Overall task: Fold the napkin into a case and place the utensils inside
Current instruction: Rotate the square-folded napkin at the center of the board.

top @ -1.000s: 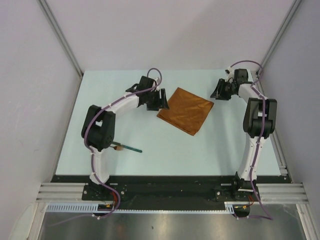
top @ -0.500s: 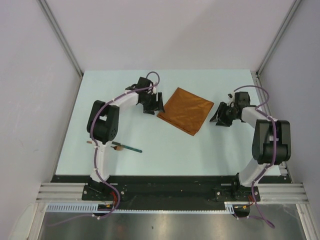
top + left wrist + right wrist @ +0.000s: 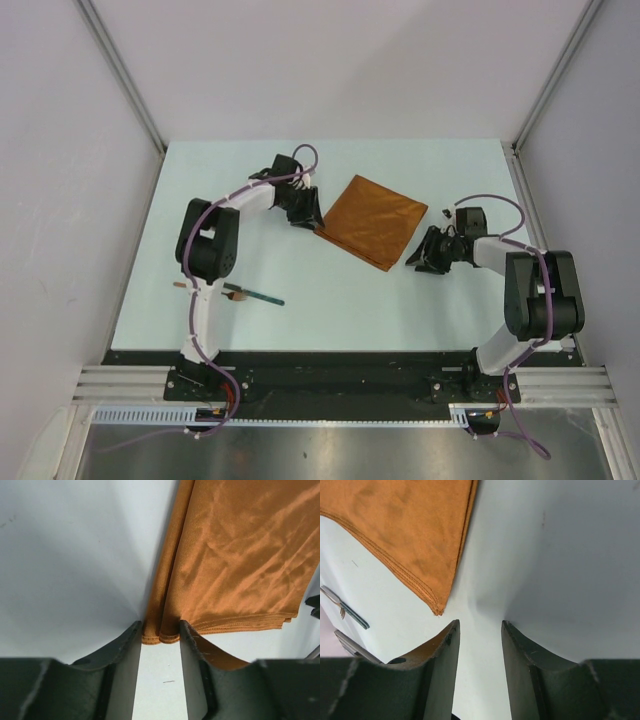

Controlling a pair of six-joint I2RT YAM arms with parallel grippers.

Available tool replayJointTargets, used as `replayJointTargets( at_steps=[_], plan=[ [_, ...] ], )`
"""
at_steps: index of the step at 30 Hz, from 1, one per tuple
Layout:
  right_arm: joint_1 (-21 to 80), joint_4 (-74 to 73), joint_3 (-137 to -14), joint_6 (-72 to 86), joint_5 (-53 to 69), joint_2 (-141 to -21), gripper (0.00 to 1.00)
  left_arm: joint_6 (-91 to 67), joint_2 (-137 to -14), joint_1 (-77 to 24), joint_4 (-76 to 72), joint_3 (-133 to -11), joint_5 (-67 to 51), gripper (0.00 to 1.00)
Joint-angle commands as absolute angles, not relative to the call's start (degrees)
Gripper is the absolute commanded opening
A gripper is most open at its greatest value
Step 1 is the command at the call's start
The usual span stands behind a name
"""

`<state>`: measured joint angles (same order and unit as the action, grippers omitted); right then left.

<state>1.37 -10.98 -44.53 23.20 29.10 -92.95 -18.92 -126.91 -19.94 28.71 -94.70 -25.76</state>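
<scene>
The rust-orange napkin (image 3: pixel 370 220) lies folded into a layered square, turned like a diamond, in the middle of the table. My left gripper (image 3: pixel 315 222) is at its left corner. In the left wrist view the napkin (image 3: pixel 235 555) has a bunched corner wedged between both fingertips of that gripper (image 3: pixel 160 630), which is still closing on it. My right gripper (image 3: pixel 413 262) rests low just right of the napkin's near corner. It is open with only bare table between its fingers (image 3: pixel 480 625), and the napkin (image 3: pixel 405 525) ends just short of the left finger. The utensils (image 3: pixel 255 295), one teal-handled, lie near the left arm.
The pale table (image 3: pixel 330 310) ends at a black rail in front, with grey walls on the left, the back and the right. The left arm's elbow (image 3: pixel 205 245) hangs close above the utensils. A small brown piece (image 3: pixel 180 285) lies left of that arm.
The right arm swung from the far right corner toward the front and lowered beside the napkin's near corner. The left gripper slid onto the left corner and its jaws narrowed onto the cloth.
</scene>
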Motion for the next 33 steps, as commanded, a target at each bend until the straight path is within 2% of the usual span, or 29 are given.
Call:
replayJointTargets(
  at_steps=[1,3,9,10,14,18,19,22,23,26,30,33],
  plan=[
    [2.1,-7.0,-44.0,24.7,30.9,-90.9,0.43,-16.5,-129.5,-19.2,30.5,-96.8,-26.6,0.36],
    [2.3,-7.1,-43.8,24.5,30.6,-90.3,0.43,-16.6,-129.6,-19.3,30.1,-96.3,-27.8,0.35],
    [1.7,-8.2,-42.9,23.9,30.1,-89.2,0.43,-18.4,-128.4,-19.4,26.7,-92.1,-32.3,0.19],
    [1.3,-8.3,-42.5,24.3,29.9,-89.0,0.43,-18.9,-128.0,-19.4,25.9,-91.0,-33.2,0.13],
    [0.4,-10.6,-41.6,26.5,25.6,-86.8,0.37,-24.8,-122.5,-21.5,18.0,-80.1,-35.1,0.01],
    [0.4,-15.5,-40.2,27.5,20.3,-83.2,0.39,-38.1,-112.8,-27.8,6.3,-64.4,-31.0,0.00],
    [0.4,-16.3,-39.1,27.5,20.0,-81.8,0.41,-41.6,-110.3,-29.3,-2.7,-56.3,-30.1,0.00],
    [-1.4,-19.7,-37.6,27.3,16.9,-77.0,0.44,-57.0,-105.7,-35.1,-17.5,-44.0,-27.4,0.00],
    [-1.4,-20.9,-37.4,26.9,16.3,-76.0,0.43,-63.1,-105.5,-38.5,-20.4,-42.0,-27.1,0.00],
    [-1.2,-25.1,-37.9,23.9,11.4,-72.5,0.44,-68.8,-106.0,-45.3,-25.9,-38.9,-25.5,0.00],
    [1.6,-27.1,-39.5,23.6,10.9,-70.3,0.42,-70.8,-102.8,-47.7,-28.5,-35.9,-21.3,0.00],
    [2.4,-27.2,-40.8,22.9,9.2,-71.4,0.42,-67.8,-100.4,-47.6,-21.8,-35.9,-19.3,0.00]
  ],
)
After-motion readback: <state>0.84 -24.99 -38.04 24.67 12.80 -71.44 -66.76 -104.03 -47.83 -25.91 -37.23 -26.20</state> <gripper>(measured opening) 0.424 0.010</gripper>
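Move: The napkin's left corner sits right at the left fingertips, about 1 cm below. From that hand its far corner is roughly 15 cm ahead and 11 cm right, its near corner 11 cm back and 20 cm right, and the teal knife 18 cm back and 17 cm left. The left corner lies from the right hand some 9 cm ahead and 26 cm left, about 1 cm below. Pinching the napkin's left corner, the left hand drags it back 26 cm and 11 cm rightward; right hand retreats. ##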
